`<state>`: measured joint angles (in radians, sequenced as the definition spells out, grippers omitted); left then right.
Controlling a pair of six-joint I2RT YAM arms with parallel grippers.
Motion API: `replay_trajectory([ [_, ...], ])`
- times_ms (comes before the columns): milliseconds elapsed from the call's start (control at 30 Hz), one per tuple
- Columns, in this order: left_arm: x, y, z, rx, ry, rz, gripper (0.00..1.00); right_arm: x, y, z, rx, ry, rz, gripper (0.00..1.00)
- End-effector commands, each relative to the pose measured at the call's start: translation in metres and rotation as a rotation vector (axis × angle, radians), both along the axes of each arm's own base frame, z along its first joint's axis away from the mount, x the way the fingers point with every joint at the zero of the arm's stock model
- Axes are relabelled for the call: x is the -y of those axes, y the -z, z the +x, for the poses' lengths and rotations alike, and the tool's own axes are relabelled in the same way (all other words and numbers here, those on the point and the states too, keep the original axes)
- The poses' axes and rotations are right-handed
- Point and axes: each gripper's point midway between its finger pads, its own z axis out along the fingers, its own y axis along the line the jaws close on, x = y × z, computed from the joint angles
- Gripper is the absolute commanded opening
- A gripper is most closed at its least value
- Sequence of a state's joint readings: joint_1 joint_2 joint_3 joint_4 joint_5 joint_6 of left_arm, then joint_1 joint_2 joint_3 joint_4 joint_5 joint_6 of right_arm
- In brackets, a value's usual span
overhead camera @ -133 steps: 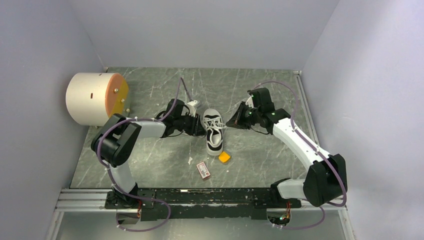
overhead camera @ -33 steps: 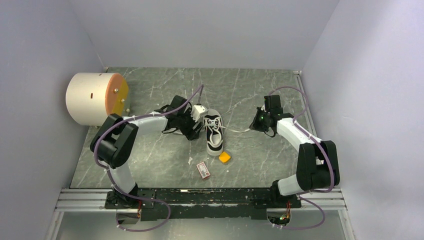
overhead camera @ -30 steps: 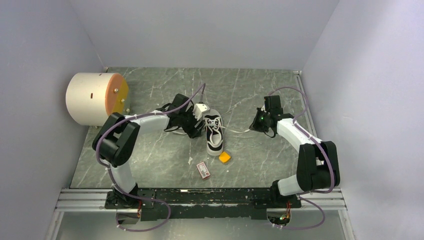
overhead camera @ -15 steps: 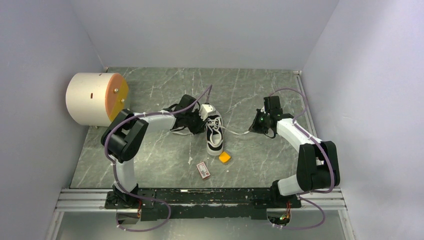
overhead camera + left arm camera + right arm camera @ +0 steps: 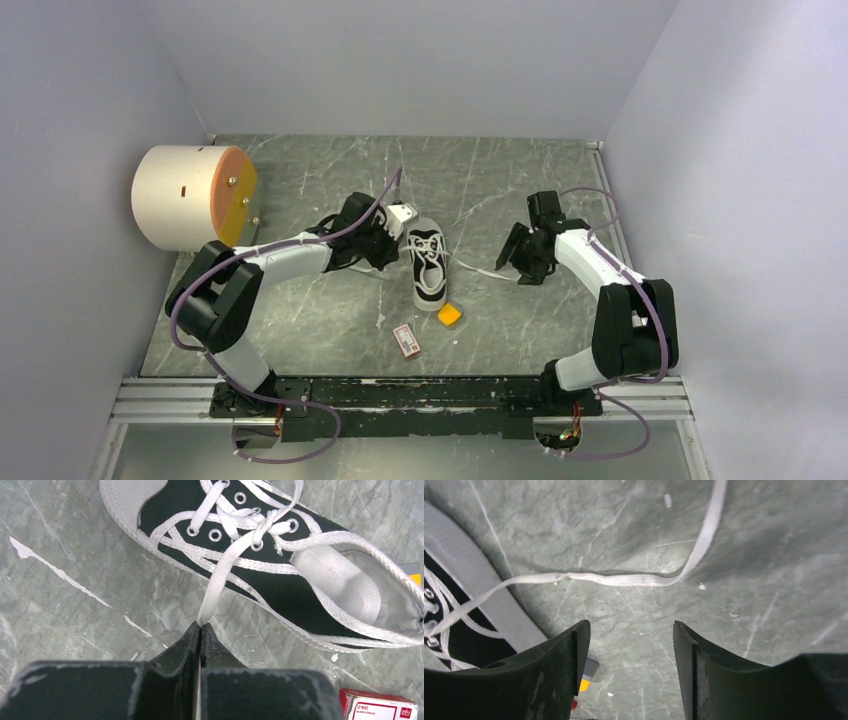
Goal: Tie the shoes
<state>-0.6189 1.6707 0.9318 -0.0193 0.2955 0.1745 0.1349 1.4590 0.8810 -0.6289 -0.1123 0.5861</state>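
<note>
The black-and-white sneaker lies mid-table, toe toward the far wall. My left gripper is just left of it and shut on a white lace; in the left wrist view the lace runs from the eyelets of the sneaker into the closed fingertips of the gripper. My right gripper is open and empty to the right of the shoe. In the right wrist view the other lace lies loose on the table beyond the open gripper, and the sneaker is at the left.
An orange block and a red-and-white card lie just in front of the shoe's heel; the card's corner shows in the left wrist view. A white cylinder with an orange face stands at the far left.
My right gripper has opened, let the right lace drop onto the table, and lifted slightly. My left gripper, still holding its lace, shifted a little away from the shoe.
</note>
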Motion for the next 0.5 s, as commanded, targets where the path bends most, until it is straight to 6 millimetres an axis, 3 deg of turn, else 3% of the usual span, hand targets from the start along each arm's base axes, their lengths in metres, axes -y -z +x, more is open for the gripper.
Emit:
replay_trajectory([
  [0,0.003,-0.004,-0.003,-0.014,-0.004,-0.018,0.05,0.03,-0.012,0.018,0.015,0.185,-0.114,0.66],
  [133,0.005,-0.009,-0.004,-0.017,0.007,-0.022,0.05,0.052,0.001,0.03,0.004,0.312,-0.147,0.64],
  [300,0.006,-0.02,0.0,0.013,0.003,-0.038,0.05,0.066,0.017,0.054,-0.002,0.297,-0.229,0.62],
  [467,0.01,-0.029,-0.001,0.042,0.027,-0.066,0.05,0.079,0.034,0.061,-0.025,0.28,-0.305,0.61],
])
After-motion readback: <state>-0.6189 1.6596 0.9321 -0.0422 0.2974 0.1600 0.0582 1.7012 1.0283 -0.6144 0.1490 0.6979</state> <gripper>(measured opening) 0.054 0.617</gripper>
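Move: The loose end of the right-hand lace lies on the table some 5 cm ahead of the open right hand, about 6 cm to its right and 4 cm below. The shoe stands about 18 cm to that hand's left and 2 cm farther out, with the orange block 13 cm left and 8 cm nearer the base. From the left hand, which is already pinching the other lace, that loose end is roughly 29 cm to the right, 2 cm ahead and 5 cm lower. Rightward and forward, then sinking, the right hand travels about 8 cm across the table and ends some 3 cm lower, over the end stretch of the loose lace. On the way it turns clockwise about 15 degrees and swings its fingertips a little to the right, fingers staying open. The left hand stays nearly in place and keeps its pinch on the other lace. ##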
